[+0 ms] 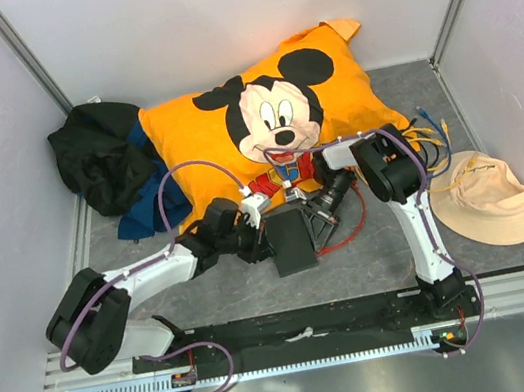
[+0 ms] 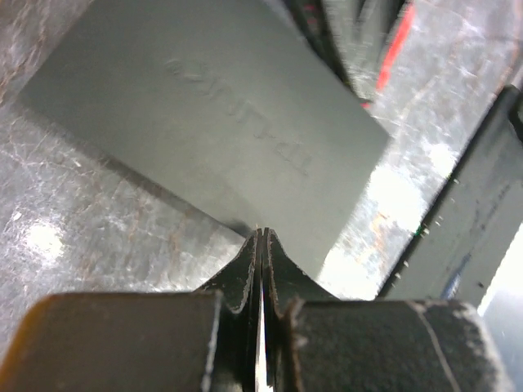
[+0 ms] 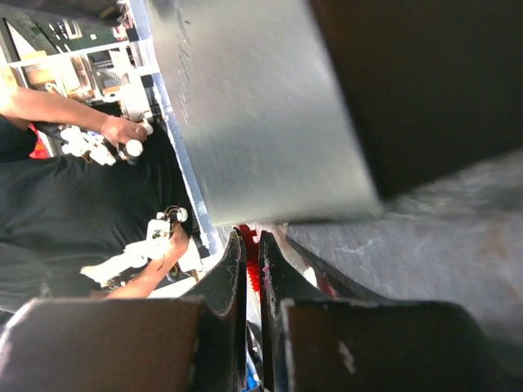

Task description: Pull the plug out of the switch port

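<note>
The switch is a flat dark grey box lying on the table in front of the pillow. A red cable loops out from its right side. My left gripper is shut and empty, its tips against the switch's near edge; the switch's top face takes up part of the left wrist view. My right gripper is at the switch's right edge, shut on the red plug, whose ribbed boot shows between the fingers. The switch lies just past the tips. The port itself is hidden.
A large orange Mickey Mouse pillow lies behind the switch. A black heap of cloth on blue fabric is at the back left. A beige hat lies at the right, with loose yellow and blue cables behind it.
</note>
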You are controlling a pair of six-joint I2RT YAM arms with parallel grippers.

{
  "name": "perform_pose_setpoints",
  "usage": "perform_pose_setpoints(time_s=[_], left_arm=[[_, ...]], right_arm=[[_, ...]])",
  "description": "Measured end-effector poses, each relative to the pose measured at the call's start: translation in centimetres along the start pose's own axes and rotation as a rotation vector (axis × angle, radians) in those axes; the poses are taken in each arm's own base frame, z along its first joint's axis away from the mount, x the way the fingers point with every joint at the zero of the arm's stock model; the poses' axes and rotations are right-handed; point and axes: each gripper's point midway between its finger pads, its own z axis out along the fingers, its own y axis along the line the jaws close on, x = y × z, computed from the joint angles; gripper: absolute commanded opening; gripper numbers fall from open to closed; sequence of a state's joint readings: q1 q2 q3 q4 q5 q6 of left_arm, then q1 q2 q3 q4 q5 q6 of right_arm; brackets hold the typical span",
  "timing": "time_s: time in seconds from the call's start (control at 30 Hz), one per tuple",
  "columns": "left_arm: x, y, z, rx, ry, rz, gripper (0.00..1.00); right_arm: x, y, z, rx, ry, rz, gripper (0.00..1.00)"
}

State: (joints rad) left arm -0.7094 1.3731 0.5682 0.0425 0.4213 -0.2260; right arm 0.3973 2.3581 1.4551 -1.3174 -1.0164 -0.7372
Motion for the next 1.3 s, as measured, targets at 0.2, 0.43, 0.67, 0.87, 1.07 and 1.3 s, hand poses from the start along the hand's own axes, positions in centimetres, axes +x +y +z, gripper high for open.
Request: perform_pose_setpoints(time_s=[0.2,0.43,0.67,0.87,1.07,1.3], left_arm=[[-2.2,-2.3,-0.5,0.067,-0.020,0.106,0.02],[1.1,-2.3,0.5,0.056,0.061,0.114,0.02],[4.9,-0.4,1.0,-0.009,0.165,-0.035,0.02],[4.6,-0.7,1.3,0.010,0.172,-0.055,0.02],[1.8,-1.1,0.2,-0.002,0.087,0.004,0.02],[-1.4,0.1,0.9,-0.063,0.004,0.026,0.02]], right_arm=[[-2.1,0.1,0.1,-0.013,-0.024,0.011,0.01],[-4.3,0.8,1.5,-0.035,-0.031,-0.018,0.01],[-4.7,1.0,2.1,-0.040,-0.033,-0.033,0.00],[-4.8,0.9,1.9,-0.037,-0.031,-0.034,0.01],[-4.9,0.8,1.8,-0.031,-0.014,-0.039,0.01],[-5.1,0.8,1.7,-0.037,-0.004,-0.026,0.01]])
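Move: The right fingers already hold the red plug at the switch's right side; the switch's middle lies about 6 cm to the left, 3 cm ahead and roughly level. The free red cable bows out some 10 cm to the right and 4 cm ahead. From the shut left fingertips at the switch's left edge, the switch's middle is about 5 cm right, 2 cm ahead and 2 cm below. The right, still pinching the red plug, pushes the switch about 5 cm left; the other dips back, returns. ##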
